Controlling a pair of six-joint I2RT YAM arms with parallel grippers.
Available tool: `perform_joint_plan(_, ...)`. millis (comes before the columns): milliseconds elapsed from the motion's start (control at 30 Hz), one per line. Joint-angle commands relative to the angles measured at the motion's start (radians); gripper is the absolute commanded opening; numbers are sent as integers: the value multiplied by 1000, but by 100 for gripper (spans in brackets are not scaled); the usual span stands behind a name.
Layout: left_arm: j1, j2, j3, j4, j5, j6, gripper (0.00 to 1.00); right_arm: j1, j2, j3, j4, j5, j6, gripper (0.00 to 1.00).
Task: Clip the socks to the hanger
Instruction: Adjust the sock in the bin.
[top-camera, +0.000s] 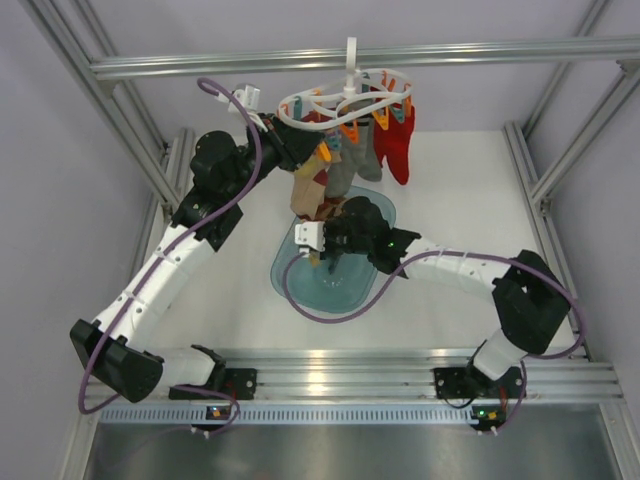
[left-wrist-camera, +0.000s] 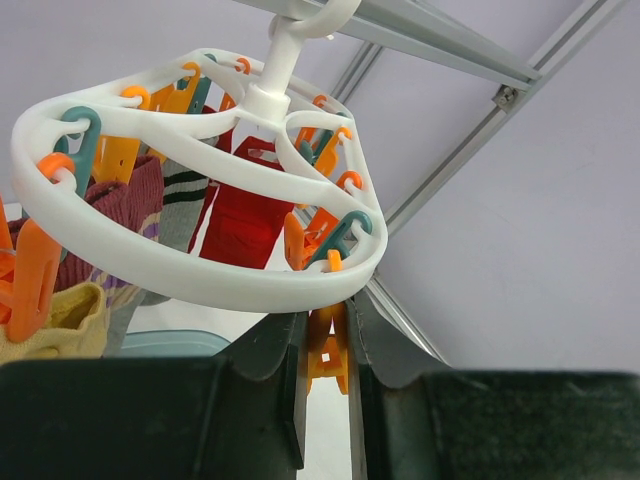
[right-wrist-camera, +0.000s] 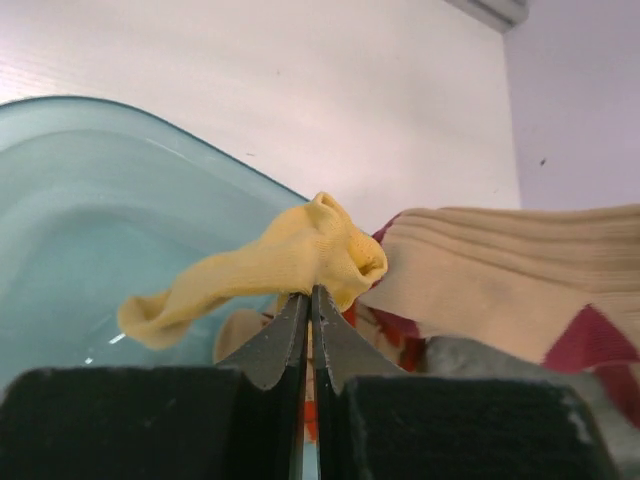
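Observation:
The white round hanger (top-camera: 345, 100) hangs by its hook from the top bar. A red sock (top-camera: 398, 150), a grey striped sock and an argyle sock (top-camera: 312, 190) hang from its clips. My left gripper (top-camera: 300, 150) is at the ring's left side. In the left wrist view it (left-wrist-camera: 328, 312) is shut on an orange clip (left-wrist-camera: 328, 355) under the ring (left-wrist-camera: 200, 275). My right gripper (top-camera: 320, 250) is over the tray, below the argyle sock. In the right wrist view it (right-wrist-camera: 311, 292) is shut on a yellow sock (right-wrist-camera: 290, 262) lifted off the tray.
The translucent blue tray (top-camera: 345, 285) lies on the white table under the hanger, and shows in the right wrist view (right-wrist-camera: 100, 200). The argyle sock (right-wrist-camera: 520, 270) hangs close beside my right gripper. Aluminium frame bars (top-camera: 300, 62) run overhead and along both sides.

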Motion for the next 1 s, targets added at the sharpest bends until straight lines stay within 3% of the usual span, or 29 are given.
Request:
perform_joint_plan(0,6,-9,-16,21,-7,1,0,-32,-41,-24,-106,-119,-267,0)
perform_joint_plan(300,6,-9,-17,18,-7,5,0,-53,52,-115,-124,-124,-471,2)
perform_joint_plan(433,6,-9,-13,14,-6,18,0,-60,43,-101,-240,-127,-464,34)
perform_joint_plan(533,6,-13,-16,17,-3,18,0,-63,-3,-101,-270,-137,-415,47)
perform_joint_plan(600,6,-12,-22,17,-1,13,0,-69,-26,-95,-270,-139,-367,49)
perform_joint_plan(733,7,-9,-24,21,0,9,0,-110,-30,-4,-278,-165,-150,49)
perform_joint_plan(833,6,-6,-22,24,3,7,0,-145,-23,48,-276,-168,120,47)
perform_joint_plan(867,6,-4,-22,24,5,7,0,-153,-24,48,-261,-162,280,46)
perform_joint_plan(967,7,-6,-22,24,2,8,0,-173,-41,24,-181,-48,587,45)
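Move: The right fingers already pinch the yellow sock above the bin. The free bin floor it goes to lies about 12 cm below that hand, 3 cm back and 5 cm to its right. The argyle sock lies some 9 cm ahead, 1 cm right and 11 cm below; the hanging beige sock is about 12 cm ahead, 3 cm left and 4 cm higher. From the left hand, that floor spot is roughly 39 cm below, 7 cm back and 1 cm right. The right hand lets go of the yellow sock in the bin: after a slight rise it sinks about 12 cm, shifting some 5 cm right and 3 cm back while its fingers tip further down, then they open about halfway. Still open, it lifts clear some 6 cm and swings forward over the bin about 4 cm, undoing the tip. ##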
